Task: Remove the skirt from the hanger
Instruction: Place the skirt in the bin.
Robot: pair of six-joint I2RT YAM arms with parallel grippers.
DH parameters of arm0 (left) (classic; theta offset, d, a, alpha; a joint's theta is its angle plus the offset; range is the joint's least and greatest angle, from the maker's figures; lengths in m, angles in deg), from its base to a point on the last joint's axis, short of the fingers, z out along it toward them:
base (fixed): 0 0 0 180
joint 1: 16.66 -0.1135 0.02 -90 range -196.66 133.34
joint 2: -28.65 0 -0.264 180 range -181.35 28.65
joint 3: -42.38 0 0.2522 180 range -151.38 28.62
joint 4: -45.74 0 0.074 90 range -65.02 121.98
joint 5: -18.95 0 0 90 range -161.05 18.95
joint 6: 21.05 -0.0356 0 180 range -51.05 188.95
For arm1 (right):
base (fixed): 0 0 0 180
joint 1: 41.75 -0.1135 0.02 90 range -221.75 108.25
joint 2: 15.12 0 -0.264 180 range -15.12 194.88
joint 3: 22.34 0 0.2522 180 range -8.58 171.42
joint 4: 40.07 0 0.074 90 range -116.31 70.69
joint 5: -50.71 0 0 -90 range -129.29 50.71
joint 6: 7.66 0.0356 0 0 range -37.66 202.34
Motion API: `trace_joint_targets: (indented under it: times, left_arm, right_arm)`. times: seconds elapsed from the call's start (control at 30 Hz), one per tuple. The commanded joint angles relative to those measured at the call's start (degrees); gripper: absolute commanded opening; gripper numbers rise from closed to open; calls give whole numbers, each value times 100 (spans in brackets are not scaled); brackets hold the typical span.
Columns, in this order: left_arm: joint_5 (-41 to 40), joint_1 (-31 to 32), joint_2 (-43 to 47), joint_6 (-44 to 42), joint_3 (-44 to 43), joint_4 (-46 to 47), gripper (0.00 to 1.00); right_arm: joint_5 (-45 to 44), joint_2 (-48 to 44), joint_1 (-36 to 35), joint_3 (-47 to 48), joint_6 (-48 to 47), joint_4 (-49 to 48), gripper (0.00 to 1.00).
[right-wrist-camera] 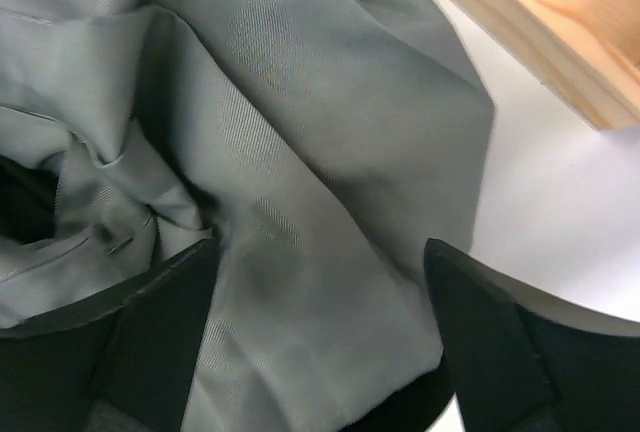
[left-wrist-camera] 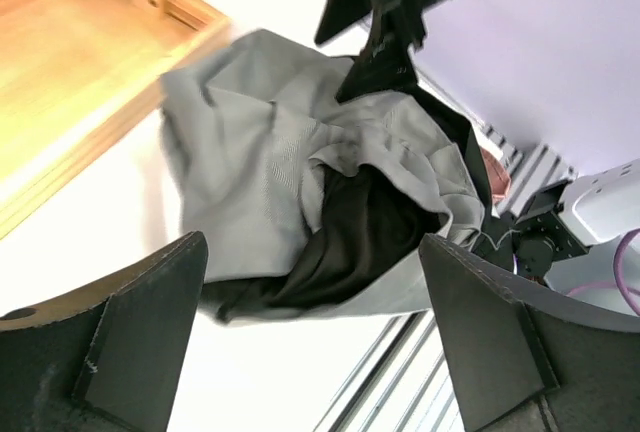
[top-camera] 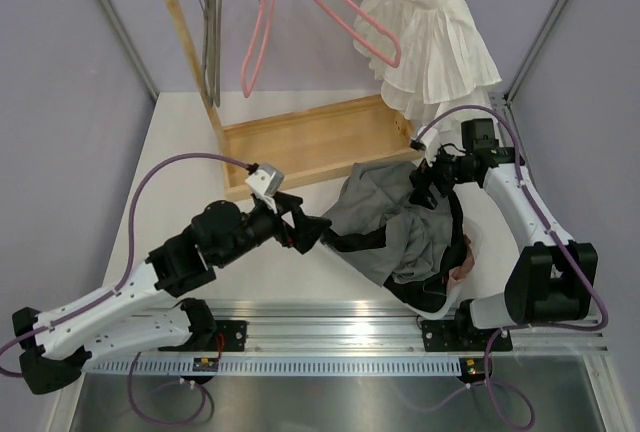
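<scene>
The grey skirt (top-camera: 385,217) with black lining lies crumpled on the white table in front of the wooden rack. A small pink piece (top-camera: 466,256) shows at its right edge; I cannot tell whether it is a hanger. My left gripper (top-camera: 306,233) is open and empty, just off the skirt's left edge. In the left wrist view its gripper (left-wrist-camera: 312,252) faces the skirt (left-wrist-camera: 270,152) with the jaws wide. My right gripper (top-camera: 427,185) is open over the skirt's upper right part. In the right wrist view its gripper (right-wrist-camera: 320,252) straddles grey fabric (right-wrist-camera: 300,132) without closing.
The wooden clothes rack (top-camera: 310,142) stands at the back, its base tray right behind the skirt. On its rail hang pink hangers (top-camera: 350,12), a grey hanger (top-camera: 211,42) and a white pleated garment (top-camera: 430,42). The metal rail (top-camera: 400,332) runs along the near edge.
</scene>
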Motion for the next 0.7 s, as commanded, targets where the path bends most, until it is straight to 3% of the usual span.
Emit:
trace_joint_targets:
  times: [0.0,0.07,0.23,0.43,0.53,0.67]
  left_arm:
    - [-665,-23,692,244,420,-104,93]
    - [-736,-23,1061,315,596,-192,94]
    - [-859,-14,1467,500,843,-369,95]
    - [-965,-23,1626,509,949,-474,95]
    - [-965,-23,1635,508,992,-457,95]
    - [-939,-23,1652,561,1010,-439,95]
  right_arm:
    - [-624,227,-414,40,-184,-165,87]
    - [-844,298,-686,-12,-167,-199,81]
    - [-1002,97,-863,-91,114,-515,34]
    - [-1231,-624,-863,-276,395,-867,33]
    - [-1135,-905,-863,-311,483,-859,18]
    - [-662,-1177,-863,-215,510,-491,8]
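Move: The grey skirt's heap in the bin has its middle some 6 cm to the right hand's left, 5 cm back and 5 cm lower. The bin's own middle is roughly 9 cm back, 4 cm left and 8 cm below; the pink cloth is about 15 cm back and 10 cm right. The rack base's near corner sits about 10 cm ahead, 2 cm left. From the left hand, the grey skirt is some 19 cm right, 2 cm ahead and 15 cm down. The right fingertips pinch a fold of the grey skirt near its far right part: the hand sinks barely 3 cm while easing as much to the left, closes, then rises about 6 cm, shutting further as the fingers tip up some 10 degrees. Meanwhile the open left hand draws away from the bin, 6 cm to the left and then down about 3 cm. ##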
